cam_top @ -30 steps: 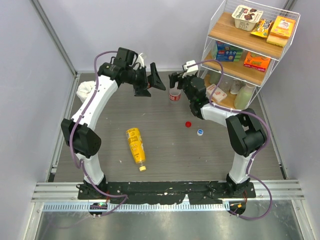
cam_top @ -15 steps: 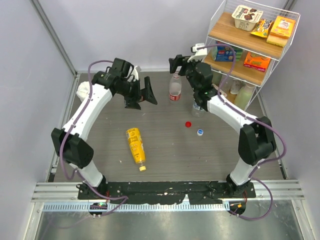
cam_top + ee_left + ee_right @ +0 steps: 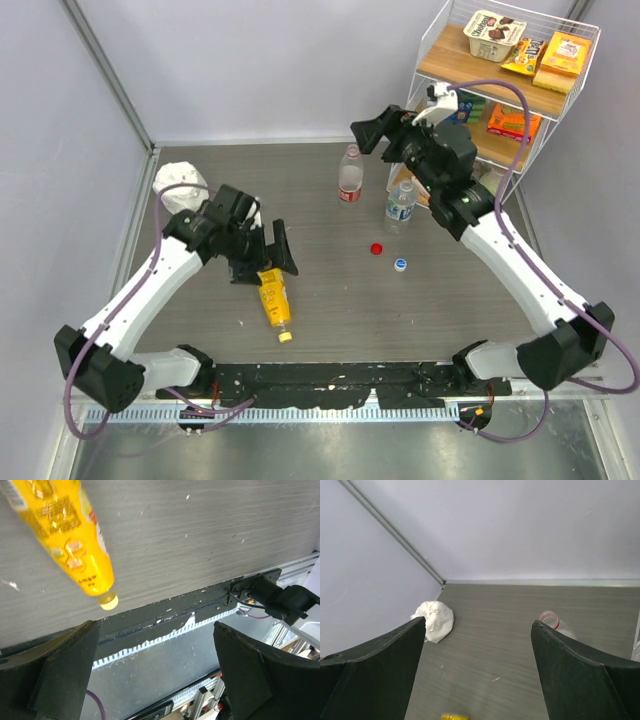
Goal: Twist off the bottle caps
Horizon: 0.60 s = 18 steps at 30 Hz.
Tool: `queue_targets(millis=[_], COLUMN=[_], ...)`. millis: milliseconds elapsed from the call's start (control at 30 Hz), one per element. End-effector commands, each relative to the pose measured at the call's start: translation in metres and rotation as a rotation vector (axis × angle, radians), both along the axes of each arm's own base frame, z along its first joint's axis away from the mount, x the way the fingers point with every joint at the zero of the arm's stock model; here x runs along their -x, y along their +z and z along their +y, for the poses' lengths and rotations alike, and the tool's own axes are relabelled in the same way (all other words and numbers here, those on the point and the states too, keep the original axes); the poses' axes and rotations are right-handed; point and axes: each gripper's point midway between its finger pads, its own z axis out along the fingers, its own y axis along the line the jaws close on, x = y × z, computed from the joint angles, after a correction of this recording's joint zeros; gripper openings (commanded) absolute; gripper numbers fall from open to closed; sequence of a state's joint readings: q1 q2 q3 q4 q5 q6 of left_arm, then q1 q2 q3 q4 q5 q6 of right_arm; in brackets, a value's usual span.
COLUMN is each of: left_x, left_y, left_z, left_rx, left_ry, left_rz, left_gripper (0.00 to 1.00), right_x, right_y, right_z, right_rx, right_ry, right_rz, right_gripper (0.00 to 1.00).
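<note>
The tall clear bottle [image 3: 349, 176] with a red label stands upright at the back, its mouth [image 3: 550, 620] open. The small clear bottle [image 3: 399, 205] stands to its right. A red cap [image 3: 377, 248] and a pale cap [image 3: 400, 265] lie loose on the table. The yellow bottle [image 3: 272, 295] [image 3: 70, 535] lies on its side with its yellow cap [image 3: 285, 337] [image 3: 108, 600] screwed on. My left gripper [image 3: 265, 258] [image 3: 155, 670] hangs open well above the yellow bottle's body, holding nothing. My right gripper [image 3: 385, 135] [image 3: 477, 665] is raised in front of the tall bottle, open and empty.
A wire shelf [image 3: 530, 150] with boxed snacks and other bottles stands at the back right, close to my right arm. A crumpled white cloth [image 3: 180, 183] [image 3: 434, 621] lies in the back left corner. The table's near edge rail [image 3: 175, 612] runs below the yellow bottle.
My left arm swung from beside the tall bottle toward the near left, over the yellow bottle. My right gripper lifted off the tall bottle, pulled back right and widened its jaws.
</note>
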<state>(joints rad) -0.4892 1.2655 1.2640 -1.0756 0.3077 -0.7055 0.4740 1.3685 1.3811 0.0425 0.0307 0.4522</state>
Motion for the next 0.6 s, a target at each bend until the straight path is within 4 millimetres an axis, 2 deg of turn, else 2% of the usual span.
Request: queue_targets(millis=[0, 100, 267, 467, 567], left_x=[0.026, 0.041, 0.051, 0.054, 0.048], left_y=[-0.016, -0.039, -0.071, -0.109, -0.116], left_z=[0.012, 0.014, 0.011, -0.01, -0.026], left_rx=[-0.008, -0.006, -0.004, 0.013, 0.036], left_ry=[0.143, 0.183, 0.197, 0.177, 0.151], left_rz=[0.043, 0.099, 0.152, 0.228, 0.199], left_gripper=[1.0, 1.0, 1.0, 1.0, 1.0], right_x=[0.037, 0.052, 0.072, 0.089, 0.099], right_y=[-0.007, -0.011, -0.016, -0.02, -0.016], right_z=[-0.003, -0.006, -0.007, -0.015, -0.014], right_rx=[-0.029, -0.018, -0.018, -0.043, -0.023], right_ry=[0.065, 0.084, 0.132, 0.136, 0.181], right_rz=[0.108, 0.144, 0.208, 0.259, 0.234], right_gripper=[0.91, 0.92, 0.93, 0.93, 0.93])
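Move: The yellow bottle lies almost straight under the left hand, its middle roughly 1 cm nearer the base and 17 cm down. The red cap is about 15 cm ahead and 25 cm right of that hand, the blue cap 11 cm ahead and 30 cm right, both 20 cm below. From the right hand the yellow bottle is some 21 cm back, 20 cm left and 38 cm down; the red-label bottle stands 11 cm ahead, 1 cm left and 30 cm below. Down onto the cap end of the yellow bottle comes the left hand, fingers wide open: it sinks about 12 cm while drawing back 6 or 7 cm, then goes on nearly straight down as its tips swing back some 15 degrees, with a small counter-clockwise turn; no touch is visible. The empty, open right hand pulls back about 8 cm and sinks a little, tipping its fingers down. ##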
